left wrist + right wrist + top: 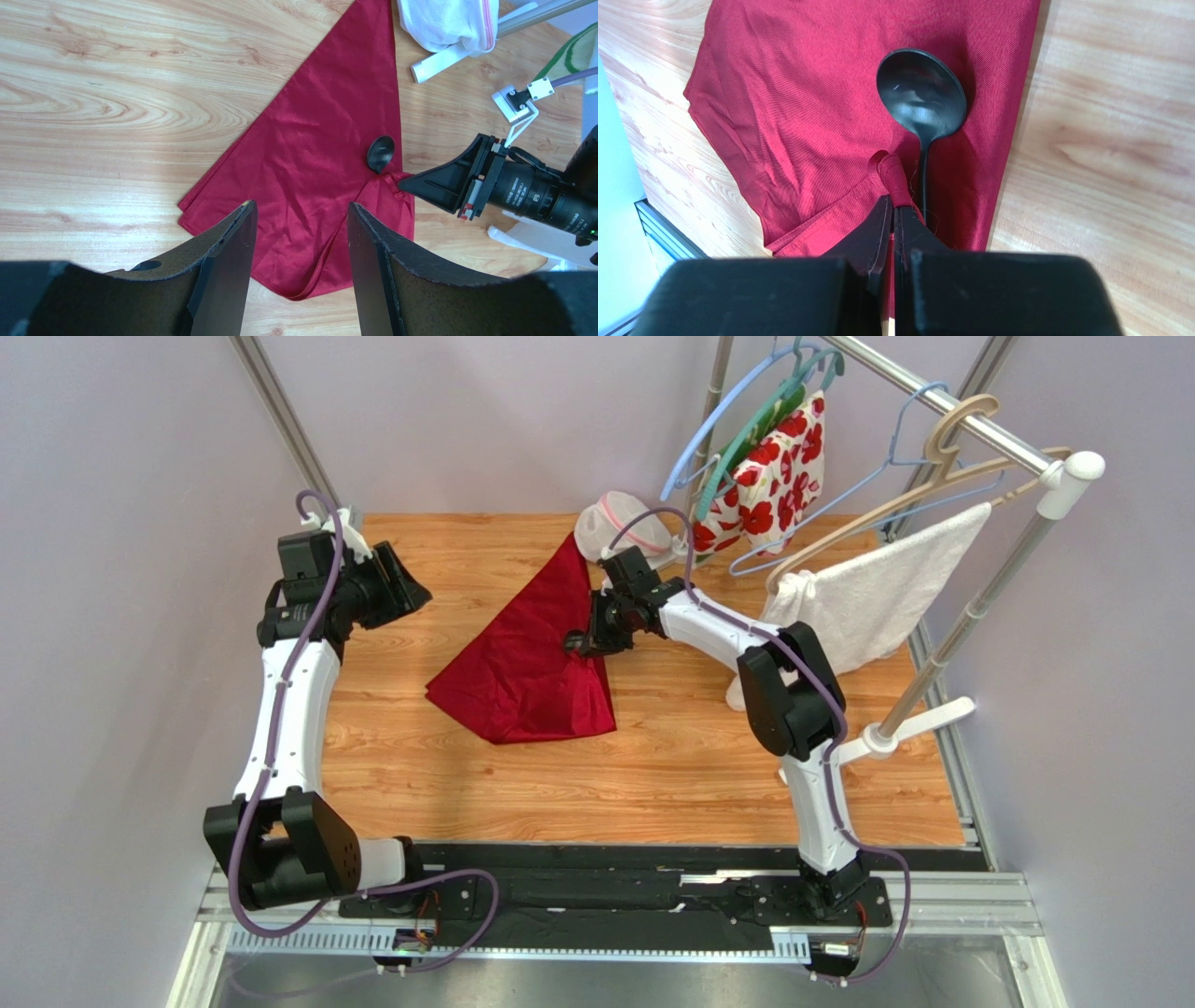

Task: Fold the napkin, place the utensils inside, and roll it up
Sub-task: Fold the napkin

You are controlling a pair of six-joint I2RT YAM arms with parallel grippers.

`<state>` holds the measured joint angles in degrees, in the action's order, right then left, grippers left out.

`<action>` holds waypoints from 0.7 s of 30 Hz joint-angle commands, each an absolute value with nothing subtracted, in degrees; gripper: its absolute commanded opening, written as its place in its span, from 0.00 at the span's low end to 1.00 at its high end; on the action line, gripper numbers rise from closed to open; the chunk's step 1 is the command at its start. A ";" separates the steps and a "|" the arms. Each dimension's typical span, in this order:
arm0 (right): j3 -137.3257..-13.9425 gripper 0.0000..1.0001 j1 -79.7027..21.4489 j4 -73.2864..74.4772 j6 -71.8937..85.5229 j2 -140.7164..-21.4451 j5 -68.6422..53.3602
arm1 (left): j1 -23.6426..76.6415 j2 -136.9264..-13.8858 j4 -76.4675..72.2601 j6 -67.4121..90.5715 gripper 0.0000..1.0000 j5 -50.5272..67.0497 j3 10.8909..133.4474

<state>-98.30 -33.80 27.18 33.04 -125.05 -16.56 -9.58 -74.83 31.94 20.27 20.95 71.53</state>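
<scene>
The dark red napkin (526, 658) lies folded into a triangle on the wooden table. A black spoon (922, 94) rests on it near its right edge, bowl up; its handle runs under a lifted fold. My right gripper (894, 203) is shut on a pinched corner of the napkin (808, 105), right beside the spoon's handle. From the left wrist view, the spoon's bowl (381, 152) shows just ahead of the right gripper (414, 183). My left gripper (300, 206) hangs open above bare wood left of the napkin, holding nothing; it sits at the table's far left (400, 588).
A white clothes rack (982, 574) stands at the right with hangers, a white towel (884, 595) and a flowered cloth (772, 469). A white mesh bag (617, 525) lies just behind the napkin's top point. Bare wood (673, 770) stretches in front of the napkin.
</scene>
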 commanded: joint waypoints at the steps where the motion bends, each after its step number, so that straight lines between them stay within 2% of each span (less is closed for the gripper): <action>1: -101.95 0.00 -33.49 23.99 31.99 -125.86 -18.02 | -10.19 -75.06 30.76 20.57 0.59 22.06 71.72; 4: -102.30 0.00 -33.22 23.99 32.34 -126.47 -18.11 | -10.11 -75.15 30.85 20.65 0.59 22.06 71.72; 7: -102.65 0.17 -33.05 23.82 32.52 -126.83 -18.54 | -10.11 -75.15 30.76 20.65 0.59 22.06 71.72; 8: -102.83 0.31 -32.96 23.64 32.61 -126.83 -18.63 | -10.11 -75.15 30.76 20.65 0.59 22.15 71.72; 11: -104.06 0.48 -32.96 23.55 32.08 -126.83 -18.98 | -10.11 -75.23 30.76 20.65 0.59 22.24 71.72; 21: -105.48 0.60 -32.70 24.25 29.36 -122.36 -20.31 | -10.11 -75.41 30.76 20.92 0.59 22.50 71.63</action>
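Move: The black ladle's bowl, over which the right fingers are bringing the pinched napkin corner, lies about 4 cm ahead of that hand, 1 cm to its left and 2 cm lower. Some 13 cm ahead and 3 cm to the right is the near end of the rack's white foot; the white mesh bag stands about 20 cm ahead and 5 cm right. For the idle left hand the bowl is roughly 5 cm ahead, 20 cm right and 19 cm below. The napkin corner, still pinched in the right fingers, is carried just 1 cm or so farther forward and a little left to the ladle's bowl. Then the fingers spread to more than half open and let it go, and the hand lifts away, rising about 3 cm in all while drifting on forward and left and tilting slightly. ##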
